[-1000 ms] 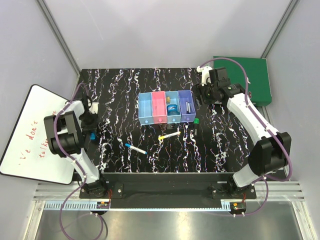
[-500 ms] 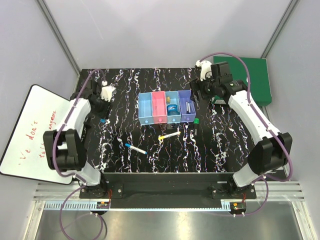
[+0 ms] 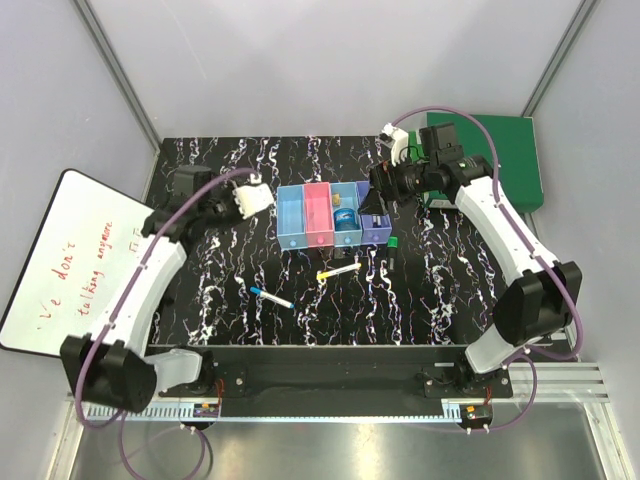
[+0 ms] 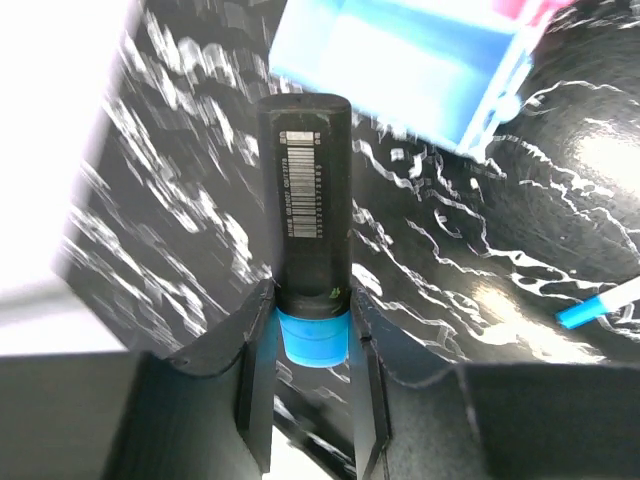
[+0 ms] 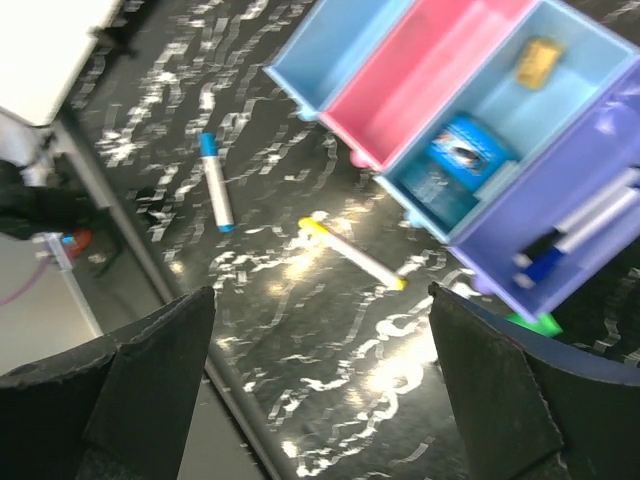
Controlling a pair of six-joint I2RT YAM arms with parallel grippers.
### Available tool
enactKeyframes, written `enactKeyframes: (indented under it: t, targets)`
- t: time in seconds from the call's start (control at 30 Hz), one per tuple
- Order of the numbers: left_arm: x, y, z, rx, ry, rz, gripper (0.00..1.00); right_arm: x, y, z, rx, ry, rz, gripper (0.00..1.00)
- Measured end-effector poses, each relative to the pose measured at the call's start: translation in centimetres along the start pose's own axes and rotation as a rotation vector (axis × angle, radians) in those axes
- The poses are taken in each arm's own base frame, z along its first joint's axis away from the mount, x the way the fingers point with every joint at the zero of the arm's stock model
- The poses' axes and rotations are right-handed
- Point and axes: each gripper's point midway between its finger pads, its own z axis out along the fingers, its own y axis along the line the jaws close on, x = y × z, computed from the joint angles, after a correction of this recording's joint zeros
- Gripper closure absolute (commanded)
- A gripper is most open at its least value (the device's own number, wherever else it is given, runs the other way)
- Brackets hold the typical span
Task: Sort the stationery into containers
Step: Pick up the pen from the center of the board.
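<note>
My left gripper (image 4: pixel 310 335) is shut on a dark marker (image 4: pixel 305 200) with a blue cap (image 4: pixel 312 340). In the top view it (image 3: pixel 262 200) hovers just left of the containers (image 3: pixel 318 216), a row of joined bins. My right gripper (image 3: pixel 377 198) hangs open and empty above the purple bin (image 5: pixel 570 235), which holds small sticks. The third bin holds a round blue object (image 5: pixel 455 160) and a gold piece (image 5: pixel 540 60). On the table lie a blue-capped white marker (image 3: pixel 272 298), a yellow-and-white pen (image 3: pixel 338 270) and a green-capped marker (image 3: pixel 394 245).
A whiteboard (image 3: pixel 70 260) with red writing leans off the table's left edge. A green folder (image 3: pixel 495 150) lies at the back right, behind my right arm. The black marbled table (image 3: pixel 230 260) ends near the arm bases.
My left arm swung from the table's left edge to beside the bins, carrying the dark marker. My right gripper moved left over the purple bin and its jaws spread wider.
</note>
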Motion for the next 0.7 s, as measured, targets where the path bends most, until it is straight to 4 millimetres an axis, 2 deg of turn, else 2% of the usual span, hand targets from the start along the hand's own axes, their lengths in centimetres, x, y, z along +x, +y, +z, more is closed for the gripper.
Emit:
enactKeyframes:
  t: [0.17,0.27,0.5,0.7]
  targets:
    - [-3.3,-1.9,-1.2,-0.018,-0.176,0.305,1.00,0.3,1.4,0.5,-0.094,0.014,0.063,0.04]
    - [-5.0,-3.3,-1.1,-0.013,-0.269,0.469,1.00,0.5,2.3,0.9,-0.158,0.023,0.120,0.04]
    - [-9.5,-5.7,0.6,-0.007,-0.447,0.821,1.00,0.4,3.9,1.4,-0.274,0.040,0.230,0.04]
    - [-13.0,-7.9,3.8,0.006,-0.561,1.087,1.00,0.2,5.2,1.7,-0.325,0.047,0.251,0.06]
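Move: Some 32 cm to the right of the left hand, about 2 cm ahead and 3 cm higher, waits the open right gripper; the left fingers already hold the black, blue-capped pen. From the left hand the compartment box is about 26 cm right, 9 cm ahead and 19 cm below, the blue-tipped marker 7 cm right, 14 cm back and 21 cm below. From the right hand the black pen is about 31 cm left, 2 cm back and 3 cm lower. Carrying the black pen some 15 cm to the right, slightly back and up, the left hand takes it towards the right gripper, rolling and swinging clockwise so its fingers come round from forward-right to point mostly right and flatter; its grip stays shut. The right hand, still wide open, eases about 4 cm left and 3 cm back to meet it, its fingers turning to point nearly straight left. ##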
